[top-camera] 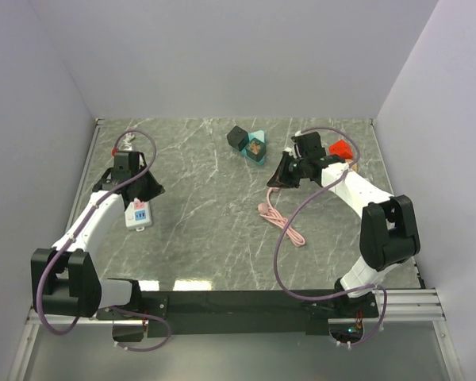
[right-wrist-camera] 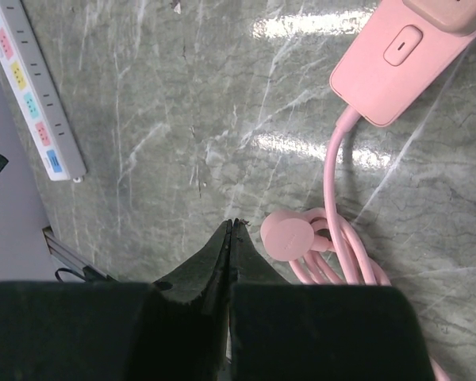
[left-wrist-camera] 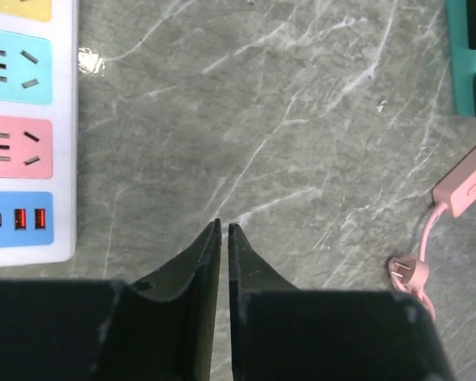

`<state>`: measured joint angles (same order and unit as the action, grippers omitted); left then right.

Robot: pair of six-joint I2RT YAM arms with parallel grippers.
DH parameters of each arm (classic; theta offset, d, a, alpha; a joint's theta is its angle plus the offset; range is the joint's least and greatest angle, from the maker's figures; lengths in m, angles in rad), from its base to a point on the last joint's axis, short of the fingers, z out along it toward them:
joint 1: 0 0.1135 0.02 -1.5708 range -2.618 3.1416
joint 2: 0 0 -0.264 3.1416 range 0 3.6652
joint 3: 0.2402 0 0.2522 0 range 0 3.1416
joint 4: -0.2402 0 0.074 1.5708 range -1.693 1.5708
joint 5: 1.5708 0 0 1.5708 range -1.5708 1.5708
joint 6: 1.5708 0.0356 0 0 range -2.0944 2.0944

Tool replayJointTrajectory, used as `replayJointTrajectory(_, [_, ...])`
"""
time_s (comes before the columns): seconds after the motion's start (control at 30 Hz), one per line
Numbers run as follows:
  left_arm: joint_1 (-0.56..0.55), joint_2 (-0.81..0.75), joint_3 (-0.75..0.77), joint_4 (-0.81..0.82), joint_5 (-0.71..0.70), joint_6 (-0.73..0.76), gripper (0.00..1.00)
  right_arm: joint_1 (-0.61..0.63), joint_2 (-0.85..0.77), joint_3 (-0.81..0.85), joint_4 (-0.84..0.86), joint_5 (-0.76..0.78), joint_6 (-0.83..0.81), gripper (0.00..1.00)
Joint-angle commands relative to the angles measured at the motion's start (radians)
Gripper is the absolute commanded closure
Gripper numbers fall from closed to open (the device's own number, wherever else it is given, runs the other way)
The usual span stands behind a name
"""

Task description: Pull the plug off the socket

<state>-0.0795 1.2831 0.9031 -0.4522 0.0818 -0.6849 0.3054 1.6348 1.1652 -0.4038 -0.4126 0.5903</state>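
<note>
A black plug block sits against a teal socket at the back middle of the table. The teal socket's edge shows at the right of the left wrist view. My left gripper is shut and empty over bare marble, beside a white power strip with coloured sockets. My right gripper is shut and empty, near a loose pink plug on a coiled pink cord. A pink extension socket lies beyond it.
A red object lies at the back right behind the right arm. A white cord lies at the back left. Grey walls close three sides. The pink socket's end and plug show in the left wrist view.
</note>
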Motion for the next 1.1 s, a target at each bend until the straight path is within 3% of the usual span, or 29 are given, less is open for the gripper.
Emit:
replayJointTrajectory(0.0, [-0.009, -0.041, 0.026, 0.033, 0.003, -0.019, 0.85, 0.009, -0.066, 0.051, 0.031, 0.009, -0.003, 1.00])
replayJointTrajectory(0.17, [-0.016, -0.056, 0.046, 0.032, 0.019, -0.027, 0.81, 0.008, -0.076, 0.103, -0.010, 0.073, -0.029, 1.00])
replayJointTrajectory(0.3, [-0.026, -0.094, 0.013, 0.072, 0.049, -0.035, 0.64, 0.006, -0.073, 0.169, -0.099, 0.199, -0.060, 0.97])
replayJointTrajectory(0.4, [-0.037, -0.107, 0.000, 0.095, 0.064, -0.036, 0.51, -0.012, -0.085, 0.188, -0.136, 0.313, -0.057, 0.63])
replayJointTrajectory(0.57, [-0.062, -0.073, 0.031, 0.101, 0.081, -0.025, 0.34, -0.040, -0.003, 0.284, -0.194, 0.385, -0.038, 0.36])
replayJointTrajectory(0.87, [-0.118, -0.041, 0.051, 0.115, 0.089, -0.031, 0.27, -0.045, 0.193, 0.439, -0.285, 0.488, -0.018, 0.29])
replayJointTrajectory(1.07, [-0.126, -0.045, 0.037, 0.104, 0.084, -0.024, 0.26, -0.045, 0.237, 0.410, -0.276, 0.479, -0.003, 0.29])
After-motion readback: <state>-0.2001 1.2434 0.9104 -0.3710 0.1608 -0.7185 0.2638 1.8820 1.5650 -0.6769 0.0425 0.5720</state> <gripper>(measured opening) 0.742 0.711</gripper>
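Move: The pink-brown plug on the pink strip lies about 13 cm ahead of the right hand, 6 cm to its right and 9 cm below. Beyond that plug the blue plug sits some 3 cm farther out, then the white plug about 6 cm farther. The teal strip with its green block is roughly 21 cm ahead and 4 cm left of the right hand. From the left hand the pink-brown plug is about 15 cm ahead and 38 cm right. The right hand swings some 8 cm forward and 7 cm right towards the pink-brown plug, arching about 5 cm up before sinking again, while its shut fingers spread wide, its left side rolls down and it turns clockwise. The left hand shifts about 5 cm right, away from the white strip, rising some 3 cm as its fingers open wide too. ##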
